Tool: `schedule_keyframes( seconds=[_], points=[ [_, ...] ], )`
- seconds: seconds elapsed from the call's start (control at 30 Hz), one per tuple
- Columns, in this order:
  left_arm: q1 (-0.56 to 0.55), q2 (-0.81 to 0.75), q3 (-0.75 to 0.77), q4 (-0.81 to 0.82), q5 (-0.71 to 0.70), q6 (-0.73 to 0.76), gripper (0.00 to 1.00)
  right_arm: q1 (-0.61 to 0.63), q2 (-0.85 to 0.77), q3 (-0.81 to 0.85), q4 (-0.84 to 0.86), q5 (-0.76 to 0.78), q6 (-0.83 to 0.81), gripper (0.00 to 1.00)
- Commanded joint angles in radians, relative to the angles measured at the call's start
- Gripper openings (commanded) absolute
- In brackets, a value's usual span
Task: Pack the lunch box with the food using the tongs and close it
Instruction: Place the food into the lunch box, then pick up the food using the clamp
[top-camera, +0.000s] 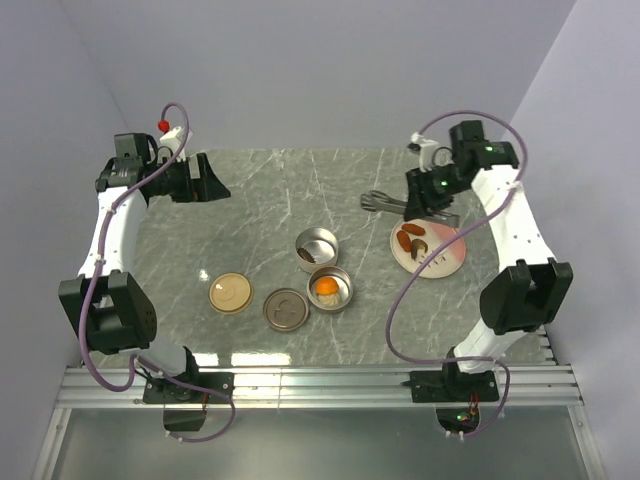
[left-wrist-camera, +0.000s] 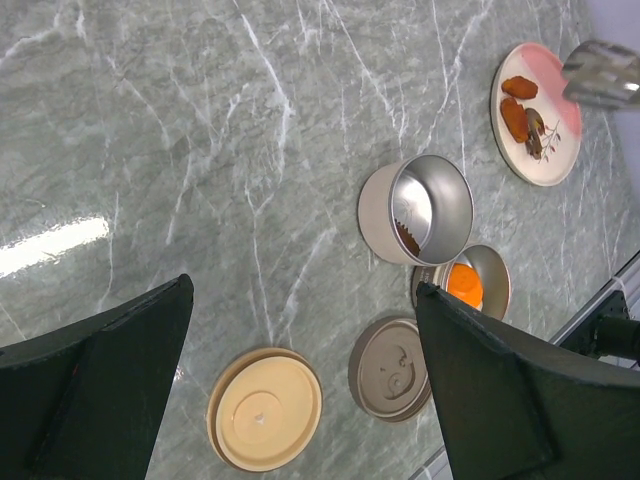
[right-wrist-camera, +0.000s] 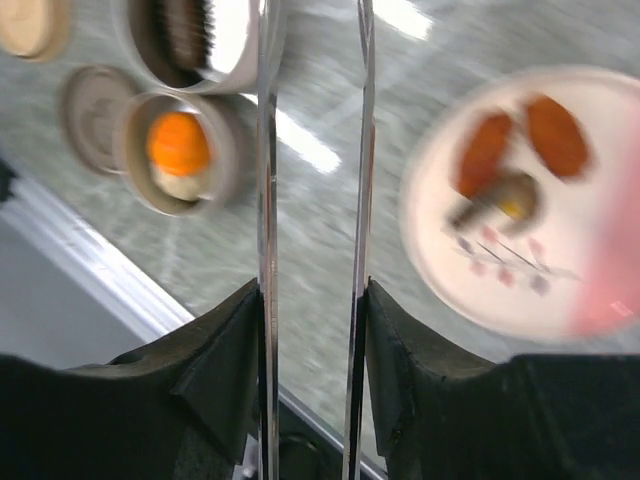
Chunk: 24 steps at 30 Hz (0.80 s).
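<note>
My right gripper (right-wrist-camera: 312, 300) is shut on the tongs (right-wrist-camera: 265, 150), whose two thin silver arms stay apart and point left over the table between the tins and the pink plate (right-wrist-camera: 560, 290). On that plate lie two reddish-brown sausage pieces (right-wrist-camera: 485, 150) and a dark bit (right-wrist-camera: 500, 195). The lunch box is two round metal tins. One tin (right-wrist-camera: 135, 170) holds an orange chunk (right-wrist-camera: 178, 143) over a pale piece. The other tin (top-camera: 317, 245) holds dark brown bits. My left gripper (left-wrist-camera: 305, 290) hangs open and empty, high over the table's left side.
A cream lid (left-wrist-camera: 265, 408) and a grey lid (left-wrist-camera: 392, 368) lie flat in front of the tins, left of the orange tin (top-camera: 329, 288). The plate (top-camera: 430, 248) sits right of the tins. The metal rail (top-camera: 320, 385) runs along the near table edge.
</note>
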Motion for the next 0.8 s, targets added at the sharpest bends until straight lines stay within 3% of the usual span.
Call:
schedule_keyframes(
  seconds=[0.0,0.27,0.57,0.77],
  points=[
    [-0.010,-0.038,0.042,0.010,0.005,0.028,0.99,-0.092,-0.055,-0.022,-0.071,0.069,-0.136,0.48],
    [-0.015,-0.032,0.053,0.009,0.020,0.016,0.99,-0.238,-0.032,-0.032,-0.088,0.210,-0.350,0.46],
    [-0.018,-0.033,0.034,0.027,0.023,-0.002,0.99,-0.243,0.025,-0.071,-0.040,0.307,-0.525,0.45],
    [-0.018,-0.029,0.039,0.019,0.013,0.005,0.99,-0.240,0.083,-0.048,-0.026,0.308,-0.542,0.49]
  ],
)
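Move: Some 20 cm below the right hand, which already holds the tongs with their tips to the left, the farther orange-brown nugget lies about 3 cm ahead and 2 cm to the right. The nearer nugget is almost straight underneath, 1 cm left; the mushroom sits about 3 cm back and 3 cm right. The plate's centre is 2 cm back, 6 cm right. From the idle left hand, the farther nugget lies about 56 cm right and 2 cm back. Swinging right across the plate, the right hand carries the tongs about 15 cm, fast at first, then easing into a descent of about 6 cm in all. On the way the wrist rolls some 25 degrees, so the fingers go from slanting left to pointing nearly straight down, and the tongs' tips come back over the plate towards the farther nugget. The fingers keep their hold on the tongs. ##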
